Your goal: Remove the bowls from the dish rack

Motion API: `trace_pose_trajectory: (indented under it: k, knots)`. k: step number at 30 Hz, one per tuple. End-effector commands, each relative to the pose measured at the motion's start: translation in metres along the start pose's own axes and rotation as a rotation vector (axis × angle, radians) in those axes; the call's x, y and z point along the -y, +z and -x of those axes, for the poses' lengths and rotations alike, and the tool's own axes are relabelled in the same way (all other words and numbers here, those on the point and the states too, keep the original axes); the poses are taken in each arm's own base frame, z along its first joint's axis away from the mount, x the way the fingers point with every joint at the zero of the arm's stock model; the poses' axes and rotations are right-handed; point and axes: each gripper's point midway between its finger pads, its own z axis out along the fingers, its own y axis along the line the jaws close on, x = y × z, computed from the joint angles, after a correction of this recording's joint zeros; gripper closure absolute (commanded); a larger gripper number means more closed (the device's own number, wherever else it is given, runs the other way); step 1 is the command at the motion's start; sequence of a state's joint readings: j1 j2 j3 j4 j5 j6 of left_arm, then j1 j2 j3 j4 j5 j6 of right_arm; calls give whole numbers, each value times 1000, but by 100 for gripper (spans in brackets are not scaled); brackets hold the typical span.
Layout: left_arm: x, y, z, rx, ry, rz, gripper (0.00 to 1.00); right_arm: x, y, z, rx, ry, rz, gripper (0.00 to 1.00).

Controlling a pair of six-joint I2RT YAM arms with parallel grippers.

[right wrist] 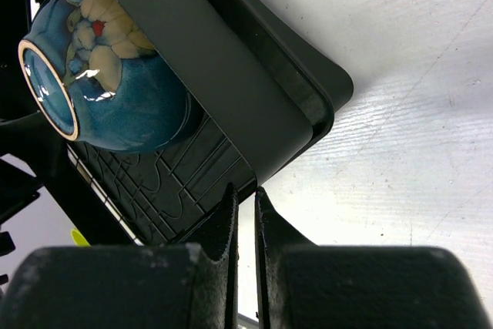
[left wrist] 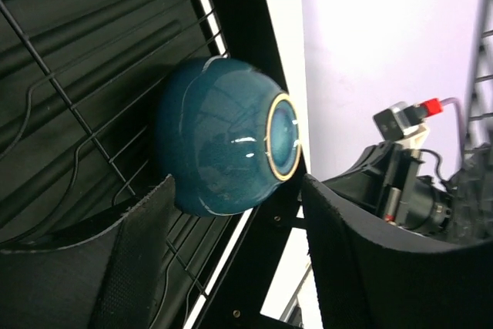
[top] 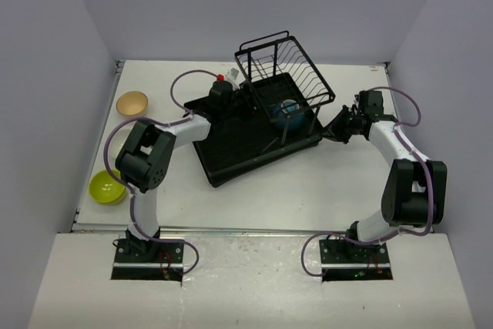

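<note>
A dark blue bowl lies on its side in the black dish rack, under the wire basket frame. In the left wrist view the blue bowl shows its gold-ringed foot, and its lower part dips between the tips of my open left gripper. The left finger is close to the bowl; the right finger stands apart from it. My right gripper is shut, its tips at the rack's rim, beside the blue bowl. A cream bowl and a lime bowl sit on the table at the left.
The white table is walled on three sides. The rack sits askew at the middle, with the left arm reaching over its left edge and the right arm along its right side.
</note>
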State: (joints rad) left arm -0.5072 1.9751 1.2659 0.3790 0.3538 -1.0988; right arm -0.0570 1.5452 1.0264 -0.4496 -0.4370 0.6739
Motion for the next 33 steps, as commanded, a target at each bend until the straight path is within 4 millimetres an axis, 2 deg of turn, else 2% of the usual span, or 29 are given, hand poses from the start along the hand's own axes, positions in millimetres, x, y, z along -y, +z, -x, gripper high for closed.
trace_pose_trajectory:
  k: [1,6,7,12,17,23,33]
  knots:
    - [1,11,-8,17,-6,3,32,24,-2,-56,-192,-8,-89,100]
    - [-13,18,-23,0,-31,15,28,26,-1,-57,-197,-9,-92,100]
    - [-14,17,-23,2,-35,11,19,25,-1,-56,-196,-11,-90,100]
    - [-23,21,-27,-4,-37,21,17,27,1,-57,-206,-17,-97,100]
    - [-26,27,-33,-29,-63,3,7,28,2,-55,-205,-16,-101,100]
    - [-25,35,-37,-63,-95,-21,4,26,3,-52,-199,-17,-102,100]
    - [-38,37,-41,-116,-122,113,4,25,4,-52,-201,-6,-98,100]
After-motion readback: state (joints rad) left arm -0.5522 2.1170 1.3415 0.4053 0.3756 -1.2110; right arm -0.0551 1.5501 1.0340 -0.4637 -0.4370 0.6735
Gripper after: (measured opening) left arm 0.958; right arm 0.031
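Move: The blue bowl, on its side in the tilted-round dish rack, lies about 9 cm right of the left hand, some 2 cm ahead and roughly 6 cm lower. The rack's wire shelf overhangs the bowl, centred about 9 cm ahead of the left hand, 8 cm to its right and 12 cm up; the tray corner is about 23 cm right, 8 cm back and 6 cm down. From the right hand the bowl is some 13 cm left and 9 cm ahead, slightly lower. Down first, with a small slant right and back, the left hand sinks about 3.5 cm beneath the wire shelf, then eases right and slightly forward at that height, closing on the blue bowl while its fingers spread from two-thirds to nearly fully open, one on either side of the bowl. The right hand stays put, its shut fingertips still against the tray corner. ##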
